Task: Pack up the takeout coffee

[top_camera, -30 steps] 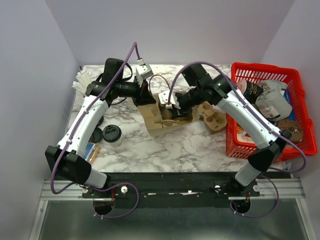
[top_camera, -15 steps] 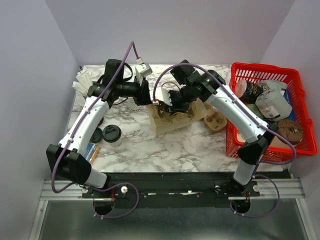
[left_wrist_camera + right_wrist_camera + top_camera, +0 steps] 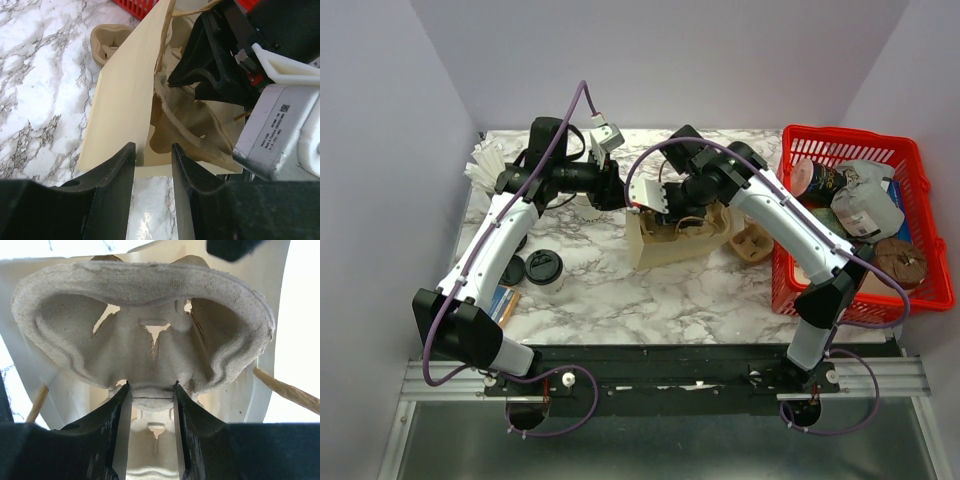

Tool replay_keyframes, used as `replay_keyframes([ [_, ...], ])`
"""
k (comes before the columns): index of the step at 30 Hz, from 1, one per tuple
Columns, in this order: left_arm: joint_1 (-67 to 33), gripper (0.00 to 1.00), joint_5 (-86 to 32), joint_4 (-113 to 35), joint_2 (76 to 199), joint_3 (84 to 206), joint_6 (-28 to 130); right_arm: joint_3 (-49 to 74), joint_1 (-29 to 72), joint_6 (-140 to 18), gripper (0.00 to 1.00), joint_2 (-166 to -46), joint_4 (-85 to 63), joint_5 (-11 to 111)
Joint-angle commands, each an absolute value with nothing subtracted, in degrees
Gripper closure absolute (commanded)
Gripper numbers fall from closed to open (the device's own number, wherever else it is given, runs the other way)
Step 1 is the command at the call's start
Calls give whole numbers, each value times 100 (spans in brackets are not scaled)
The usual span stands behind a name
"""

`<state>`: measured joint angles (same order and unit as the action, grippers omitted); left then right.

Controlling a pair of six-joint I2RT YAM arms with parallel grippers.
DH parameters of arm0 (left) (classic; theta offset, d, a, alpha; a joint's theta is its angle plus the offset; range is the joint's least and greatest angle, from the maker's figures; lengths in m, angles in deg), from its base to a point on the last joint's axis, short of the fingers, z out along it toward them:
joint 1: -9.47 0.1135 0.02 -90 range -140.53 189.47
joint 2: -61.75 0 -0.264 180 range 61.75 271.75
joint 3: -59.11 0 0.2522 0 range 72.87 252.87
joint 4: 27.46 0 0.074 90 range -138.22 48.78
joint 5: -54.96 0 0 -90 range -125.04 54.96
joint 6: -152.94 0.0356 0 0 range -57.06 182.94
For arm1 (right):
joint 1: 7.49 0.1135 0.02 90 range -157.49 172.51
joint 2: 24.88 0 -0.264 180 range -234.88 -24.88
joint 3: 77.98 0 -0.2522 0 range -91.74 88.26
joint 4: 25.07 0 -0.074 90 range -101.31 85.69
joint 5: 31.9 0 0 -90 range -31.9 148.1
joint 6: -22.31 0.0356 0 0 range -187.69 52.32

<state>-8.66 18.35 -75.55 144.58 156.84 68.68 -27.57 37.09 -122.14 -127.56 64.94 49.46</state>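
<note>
The takeout coffee [image 3: 543,268], a small white cup with a black lid, stands on the marble at the left, away from both grippers. A tan paper bag [image 3: 665,248] stands at the table's middle. Its wall [image 3: 122,100] fills the left wrist view. My right gripper [image 3: 150,387] reaches into the bag's mouth, shut on the middle ridge of a pulp cup carrier [image 3: 145,325]. The carrier [image 3: 187,122] sits partly inside the bag. My left gripper [image 3: 153,150] hovers at the bag's left rim with its jaws apart and the rim still showing between them.
A loose black lid [image 3: 512,270] lies beside the coffee, and a blue packet [image 3: 503,300] lies nearer the front. White items [image 3: 485,165] are piled at the back left. A second pulp carrier [image 3: 750,240] lies right of the bag. A red basket [image 3: 850,135] of goods fills the right side.
My left gripper has opened at the bag's rim. My right arm swung left with the carrier, and the bag went from lying tilted to standing more upright.
</note>
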Motion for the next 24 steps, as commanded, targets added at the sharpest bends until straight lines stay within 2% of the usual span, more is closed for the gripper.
replay_keyframes([
  [1, -898, 55, 1699, -7576, 14357, 15698, 6909, -2723, 3743, -12270, 90, -12930, 6920, 5353],
  [6, -881, 48, 1620, -7602, 14349, 15769, 6909, -2547, 3743, -12270, 90, -13061, 6902, 5336],
  [8, -855, 42, 1402, -7629, 14331, 15839, 6778, -2520, 3743, -12288, 90, -13140, 6902, 5318],
  [17, -459, 26, 777, -7216, 14112, 15945, 6488, -2319, 3743, -12323, 89, -13343, 6736, 5300],
  [23, -389, 26, 811, -7251, 14226, 15971, 6356, -2064, 3743, -12420, 89, -13369, 6586, 5344],
  [24, -380, 26, 811, -7233, 14226, 15971, 6356, -1994, 3743, -12437, 86, -13369, 6560, 5353],
])
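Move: The right hand, gripping the cup carrier, is over the paper bag's mouth, the bag's middle about 9 cm below and horizontally level with it; a second carrier stands about 16 cm right, level ahead, 23 cm down. For the left hand the bag's middle lies about 13 cm right, 1 cm back and 16 cm down; the stacked paper cups are 8 cm ahead, 4 cm left and 26 cm down. Right hand lowers the gripped carrier about 6 cm into the bag while the left opens wider, withdrawing forward-left 5 cm. ##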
